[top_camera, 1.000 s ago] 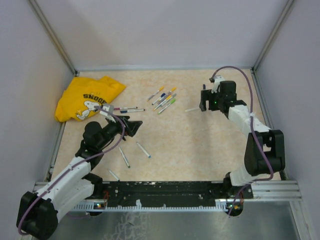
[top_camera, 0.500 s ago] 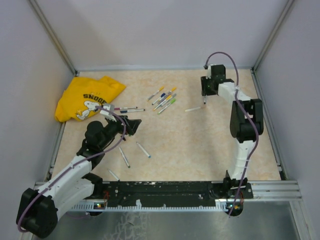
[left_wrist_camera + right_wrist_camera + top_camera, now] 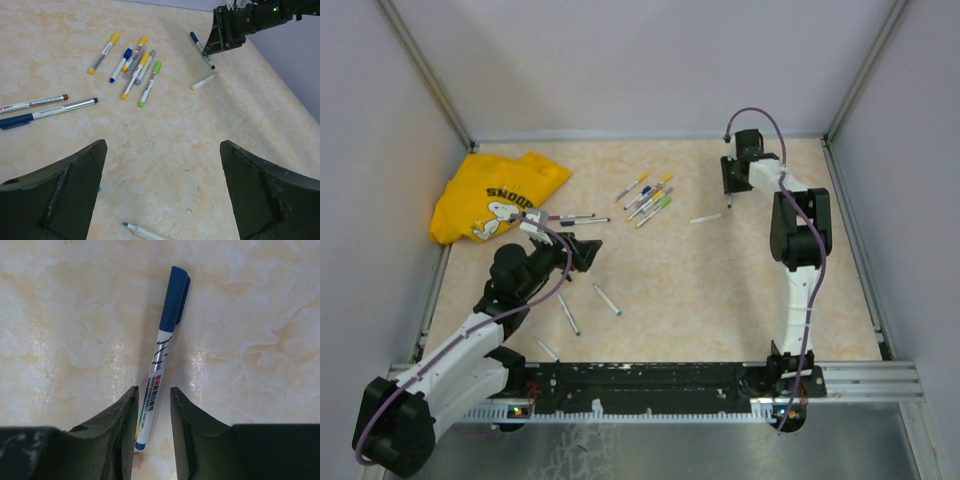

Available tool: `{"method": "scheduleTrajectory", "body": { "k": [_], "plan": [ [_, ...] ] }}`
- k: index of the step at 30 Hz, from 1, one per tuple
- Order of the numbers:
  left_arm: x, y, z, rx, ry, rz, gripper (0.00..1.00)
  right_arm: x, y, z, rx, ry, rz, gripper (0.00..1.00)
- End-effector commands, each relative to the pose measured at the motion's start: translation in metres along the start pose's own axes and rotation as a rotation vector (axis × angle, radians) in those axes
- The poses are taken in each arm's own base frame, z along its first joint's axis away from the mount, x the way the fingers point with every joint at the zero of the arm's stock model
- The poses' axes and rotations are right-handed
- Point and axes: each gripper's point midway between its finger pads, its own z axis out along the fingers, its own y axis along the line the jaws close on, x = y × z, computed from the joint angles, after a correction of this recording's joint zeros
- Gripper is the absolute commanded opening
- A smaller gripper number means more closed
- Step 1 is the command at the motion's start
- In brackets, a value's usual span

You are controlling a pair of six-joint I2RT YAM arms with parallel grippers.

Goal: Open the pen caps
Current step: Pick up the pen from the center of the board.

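A blue-capped whiteboard pen (image 3: 161,355) lies on the table, its blue cap (image 3: 177,295) pointing away. My right gripper (image 3: 153,390) straddles its tail end with the jaws narrowed: the left finger is against the barrel and a gap remains on the right. From above, this gripper (image 3: 728,195) stands at the back right. Several capped pens (image 3: 648,198) lie in a cluster mid-table, with yellow (image 3: 115,37), blue (image 3: 128,52) and green (image 3: 156,66) caps. My left gripper (image 3: 162,145) hovers wide open over bare table.
A yellow shirt (image 3: 495,195) lies at the back left, with two long pens (image 3: 575,217) beside it. Uncapped barrels lie near the left arm (image 3: 607,299) (image 3: 568,313). A short whitish barrel (image 3: 705,218) rests near the right gripper. Metal posts frame the walls.
The right arm has swung back toward the far wall and its jaws have narrowed around the blue-capped pen. The left arm has barely moved.
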Motion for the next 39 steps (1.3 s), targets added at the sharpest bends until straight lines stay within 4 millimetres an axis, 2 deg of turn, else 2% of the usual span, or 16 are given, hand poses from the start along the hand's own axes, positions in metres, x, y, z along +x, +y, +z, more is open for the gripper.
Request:
{"method": "scheduleTrajectory", "body": {
  "k": [1, 8, 12, 16, 20, 22, 27, 30, 32, 35, 37, 39],
  "plan": [
    [-0.006, -0.004, 0.0, 0.016, -0.03, 0.01, 1.0, -0.013, -0.008, 0.001, 0.027, -0.021, -0.015, 0.31],
    [-0.006, -0.004, -0.001, 0.014, -0.033, 0.008, 1.0, -0.002, -0.008, 0.009, 0.027, 0.008, -0.025, 0.21],
    [-0.004, -0.004, -0.002, 0.014, -0.031, 0.004, 1.0, 0.003, -0.007, 0.011, 0.021, 0.023, -0.032, 0.19],
    [-0.005, -0.004, -0.003, 0.016, -0.034, 0.005, 1.0, 0.006, -0.006, 0.011, 0.013, 0.031, -0.045, 0.09],
    [-0.002, -0.009, -0.006, 0.04, -0.025, -0.009, 1.0, -0.006, -0.009, 0.001, 0.026, -0.014, -0.061, 0.0],
    [-0.001, -0.012, -0.01, 0.058, -0.031, -0.027, 1.0, -0.016, -0.01, -0.008, 0.031, -0.061, -0.068, 0.0],
    [-0.004, -0.027, -0.021, 0.146, -0.09, -0.071, 1.0, -0.044, -0.006, -0.044, 0.018, -0.204, -0.083, 0.0],
    [-0.002, -0.04, -0.028, 0.223, -0.111, -0.096, 1.0, -0.059, 0.004, -0.076, -0.028, -0.295, -0.087, 0.0],
    [-0.004, -0.048, -0.031, 0.268, -0.117, -0.108, 1.0, -0.062, 0.015, -0.093, -0.084, -0.333, -0.09, 0.0],
    [-0.005, -0.058, -0.036, 0.326, -0.121, -0.126, 1.0, -0.059, 0.041, -0.122, -0.222, -0.378, -0.102, 0.0],
    [-0.006, -0.065, -0.04, 0.361, -0.123, -0.144, 1.0, -0.049, 0.065, -0.144, -0.356, -0.389, -0.121, 0.0],
    [-0.008, -0.07, -0.044, 0.39, -0.132, -0.158, 1.0, -0.043, 0.09, -0.175, -0.505, -0.416, -0.138, 0.0]
  ]
}}
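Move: The blue-capped pen runs roughly fore and aft between the right hand's half-open fingers, its middle about 3 cm ahead and 2 cm below. From that hand the pale pen lies some 8 cm back and 7 cm left, and the light green pen about 5 cm back and 24 cm left, both on the board. From the left hand the blue-capped pen is roughly 25 cm ahead, 40 cm right and 16 cm lower. Right fingers pinch the pen's barrel, then rise some 10 cm, drawing back; the left hand backs 5 cm. ##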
